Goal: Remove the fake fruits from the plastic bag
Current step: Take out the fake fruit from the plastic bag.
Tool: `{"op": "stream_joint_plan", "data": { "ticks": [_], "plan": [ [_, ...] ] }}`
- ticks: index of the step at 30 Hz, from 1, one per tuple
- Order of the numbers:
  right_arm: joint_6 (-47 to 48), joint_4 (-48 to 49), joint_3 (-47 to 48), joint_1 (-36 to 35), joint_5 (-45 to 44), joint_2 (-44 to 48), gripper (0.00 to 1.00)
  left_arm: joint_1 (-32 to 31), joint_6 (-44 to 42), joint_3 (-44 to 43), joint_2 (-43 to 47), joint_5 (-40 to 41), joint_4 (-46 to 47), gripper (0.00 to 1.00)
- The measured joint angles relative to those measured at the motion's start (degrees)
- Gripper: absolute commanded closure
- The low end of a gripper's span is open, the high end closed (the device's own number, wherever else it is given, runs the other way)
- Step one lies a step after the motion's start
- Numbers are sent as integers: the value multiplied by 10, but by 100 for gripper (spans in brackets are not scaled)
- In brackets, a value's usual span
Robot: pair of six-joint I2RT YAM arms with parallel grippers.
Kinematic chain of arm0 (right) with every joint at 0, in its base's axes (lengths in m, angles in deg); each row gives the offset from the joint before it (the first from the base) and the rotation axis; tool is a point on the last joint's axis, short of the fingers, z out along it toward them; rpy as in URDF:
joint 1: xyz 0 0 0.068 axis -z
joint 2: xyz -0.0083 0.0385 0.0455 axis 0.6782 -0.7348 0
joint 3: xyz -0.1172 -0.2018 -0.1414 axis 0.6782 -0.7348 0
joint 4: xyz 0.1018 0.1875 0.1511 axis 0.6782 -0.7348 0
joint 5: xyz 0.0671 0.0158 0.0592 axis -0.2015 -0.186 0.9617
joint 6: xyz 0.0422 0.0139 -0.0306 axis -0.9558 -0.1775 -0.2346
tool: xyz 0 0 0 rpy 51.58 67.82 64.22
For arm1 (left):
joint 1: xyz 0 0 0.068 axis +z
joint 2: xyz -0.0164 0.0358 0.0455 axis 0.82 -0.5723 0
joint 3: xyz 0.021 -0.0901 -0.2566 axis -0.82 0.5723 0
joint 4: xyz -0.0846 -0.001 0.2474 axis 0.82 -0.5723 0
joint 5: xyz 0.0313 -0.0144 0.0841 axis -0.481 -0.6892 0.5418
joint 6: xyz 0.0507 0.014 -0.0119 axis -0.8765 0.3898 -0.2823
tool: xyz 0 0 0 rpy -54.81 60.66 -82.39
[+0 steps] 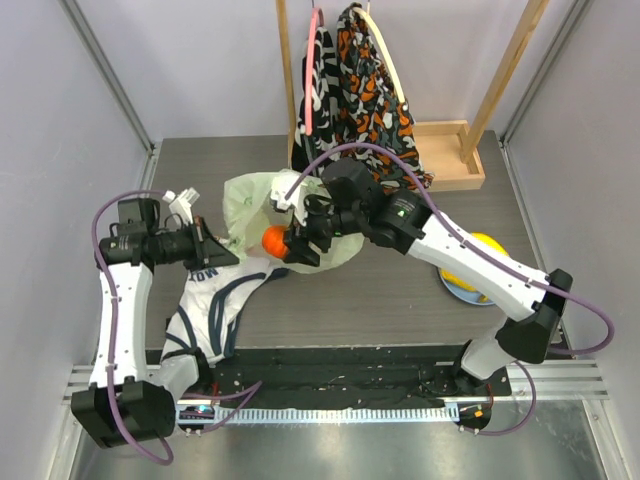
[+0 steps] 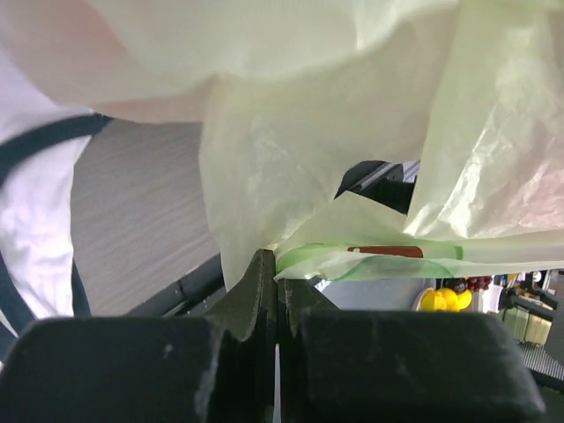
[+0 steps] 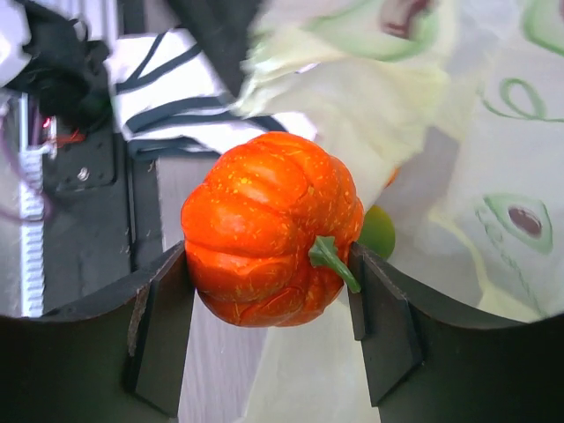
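An orange ribbed fake fruit (image 3: 264, 220) with a green stem sits between the pads of my right gripper (image 3: 269, 269), which is shut on it just over the mouth of the plastic bag (image 3: 476, 132). A small green piece (image 3: 380, 232) shows behind it, inside the bag. From above, the orange fruit (image 1: 273, 240) is at the bag's (image 1: 250, 200) near edge with the right gripper (image 1: 292, 243) on it. My left gripper (image 2: 278, 264) is shut on a fold of the bag (image 2: 308, 167) and holds it up at the left side (image 1: 222, 250).
A white garment with navy stripes (image 1: 212, 300) lies under the left arm. A plate (image 1: 452, 283) with yellow fruit (image 1: 478, 260) lies at the right. Patterned cloths (image 1: 360, 90) hang on a wooden rack (image 1: 450, 155) at the back.
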Motion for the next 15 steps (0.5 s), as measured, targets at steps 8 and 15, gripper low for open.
{"op": "stream_joint_plan", "data": {
  "ticks": [8, 15],
  "plan": [
    [29, -56, -60, 0, -43, 0, 78, 0, 64, -59, -12, -41, 73, 100],
    [54, -68, -99, 0, -107, -77, 80, 0, 180, -75, 47, -84, 181, 100]
  ]
}}
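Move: Held in the right fingers, the pumpkin hangs above the bag's near part; the bag's middle is about 12 cm ahead, 2 cm right and 18 cm below that hand. Mostly hidden inside, the red fruit lies roughly 12 cm ahead, 3 cm left and 23 cm down. The white jersey's middle is some 18 cm left, 1 cm ahead and 27 cm down. From the left hand, gripping the bag's edge, the bag's middle is about 10 cm ahead, 13 cm right and 12 cm below. Lowering the still-pinched pumpkin towards the bag's opening, the right hand sinks about 15 cm and slides some 4 cm to its right, its fingers tipping some 25 degrees steeper. Meanwhile the left hand, keeping its shut grip on the bag's edge, eases slightly forward and then pulls it up some 11 cm, fingers tipping upward. ##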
